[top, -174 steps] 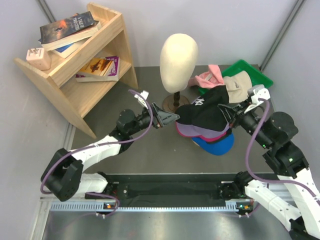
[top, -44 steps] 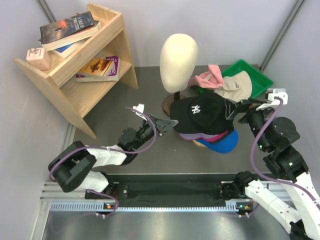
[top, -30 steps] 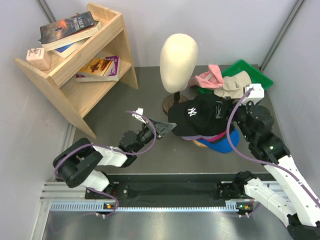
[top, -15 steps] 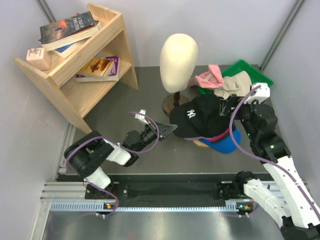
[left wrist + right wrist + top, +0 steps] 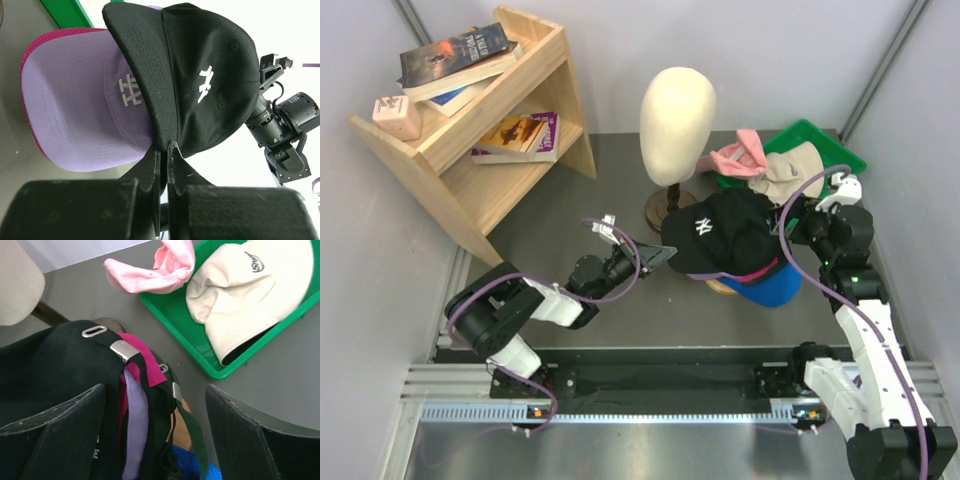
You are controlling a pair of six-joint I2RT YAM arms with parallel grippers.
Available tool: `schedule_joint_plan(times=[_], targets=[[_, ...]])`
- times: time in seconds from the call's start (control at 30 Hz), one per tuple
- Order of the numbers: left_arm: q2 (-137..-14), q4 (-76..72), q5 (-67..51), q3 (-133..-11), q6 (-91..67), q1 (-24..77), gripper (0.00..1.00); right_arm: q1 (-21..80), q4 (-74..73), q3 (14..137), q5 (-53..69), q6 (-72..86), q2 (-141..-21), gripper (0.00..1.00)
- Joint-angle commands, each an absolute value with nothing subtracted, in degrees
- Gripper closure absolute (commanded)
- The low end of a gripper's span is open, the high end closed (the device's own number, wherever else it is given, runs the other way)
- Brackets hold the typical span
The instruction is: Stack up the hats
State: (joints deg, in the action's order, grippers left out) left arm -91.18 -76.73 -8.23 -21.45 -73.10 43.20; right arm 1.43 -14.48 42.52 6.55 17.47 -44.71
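A black cap with a white logo (image 5: 720, 230) lies on top of the stack, over the lavender cap (image 5: 85, 115), the magenta cap (image 5: 761, 272) and the blue cap (image 5: 768, 291). My left gripper (image 5: 656, 256) is shut on the black cap's brim (image 5: 150, 90), seen in the left wrist view (image 5: 164, 146). My right gripper (image 5: 798, 223) is open and empty behind the stack; in the right wrist view (image 5: 155, 390) the caps' back straps (image 5: 134, 390) hang between its fingers (image 5: 55, 432). A light pink cap (image 5: 155, 267) and a cream hat (image 5: 250, 290) lie at the green tray (image 5: 175, 320).
The cream mannequin head (image 5: 677, 112) stands just behind the stack. A wooden knob stand (image 5: 187, 426) shows under the caps. A wooden shelf (image 5: 485, 150) with books stands at the back left. Grey walls close in the table on the left and right.
My right gripper has let go of the black cap's back and drawn away to the right. The black cap has settled on the stack. My left gripper still pinches the brim.
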Motion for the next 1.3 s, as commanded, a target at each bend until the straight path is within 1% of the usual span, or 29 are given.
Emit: schedule_joint_plan(times=[0.0, 0.13, 0.23, 0.33, 0.37, 0.43, 0.47, 0.53, 0.57, 0.67, 0.73, 0.77, 0.93, 1.0, 1.17, 1.27], targets=[[-91.2, -66.9, -8.2, -22.1, -68.4, 42.6, 1.00, -1.7, -10.1, 41.4, 11.7, 18.3, -44.9, 0.21], [-92.1, -67.1, -8.5, -22.1, -68.3, 42.3, 1.00, -3.2, -9.6, 39.7, 12.0, 17.8, -46.1, 0.24], [-92.9, -68.0, -8.7, -21.8, -68.4, 42.0, 1.00, -4.5, -8.4, 38.6, 13.5, 17.7, -47.7, 0.29], [-93.7, -68.3, -8.8, -21.7, -68.6, 42.0, 1.00, -4.9, -7.8, 38.1, 14.9, 17.1, -48.6, 0.38], [-94.0, -68.2, -8.8, -21.6, -68.6, 42.0, 1.00, -4.9, -7.8, 38.1, 14.6, 17.1, -48.6, 0.44], [-94.6, -68.2, -8.6, -21.4, -68.8, 42.0, 1.00, -5.1, -8.1, 38.0, 14.3, 16.6, -48.4, 0.52], [-94.7, -68.3, -8.5, -21.4, -68.7, 41.9, 1.00, -5.2, -8.3, 38.0, 14.2, 16.4, -48.3, 0.60], [-95.4, -68.2, -8.2, -20.9, -68.9, 41.8, 1.00, -5.3, -8.5, 37.7, 13.7, 16.0, -48.0, 0.69], [-95.5, -68.1, -7.7, -20.7, -69.1, 41.9, 1.00, -5.4, -8.7, 37.7, 13.2, 15.9, -47.9, 0.78], [-96.5, -68.3, -7.1, -19.6, -70.0, 41.7, 1.00, -5.4, -8.7, 37.3, 13.0, 15.8, -48.3, 0.88], [-97.6, -69.2, -7.4, -19.2, -70.1, 41.7, 1.00, -5.4, -8.5, 37.0, 13.1, 15.6, -48.6, 0.92], [-98.3, -69.3, -7.6, -19.4, -70.0, 41.7, 1.00, -5.4, -8.5, 36.9, 12.9, 15.4, -48.8, 0.96], [-102.7, -72.7, -9.5, -19.8, -70.9, 41.6, 1.00, -5.4, -8.6, 36.7, 12.7, 15.0, -49.1, 1.00], [-103.9, -72.9, -9.4, -20.0, -70.5, 41.7, 1.00, -5.4, -8.6, 36.8, 12.7, 15.0, -48.8, 1.00], [-103.7, -68.4, -8.5, -21.1, -68.1, 41.6, 1.00, -5.4, -8.9, 36.8, 11.5, 14.7, -49.6, 1.00], [-102.0, -62.7, -7.7, -22.1, -65.7, 41.6, 1.00, -5.4, -8.9, 36.7, 11.5, 14.6, -49.4, 1.00]])
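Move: Just under the right hand's open fingers, about 2 cm ahead, 2 cm left and 3 cm down, is the back strap of the black cap. The cream hat sits some 14 cm ahead of that hand and 3 cm right, 17 cm lower; the blue cap's brim about 13 cm back, 3 cm left, 12 cm lower. The left hand already holds the black brim, with the purple cap's brim roughly 5 cm right, 2 cm ahead and 6 cm below. Sinking about 3 cm and easing 1 cm forward, the right hand brings its wide-open fingers down around the back straps and shuts them completely, pinching the black cap's rear edge. The left hand keeps its pinch on the brim, pausing first, then lowering it about 4 cm towards the purple brim, with hardly any wrist turn. ##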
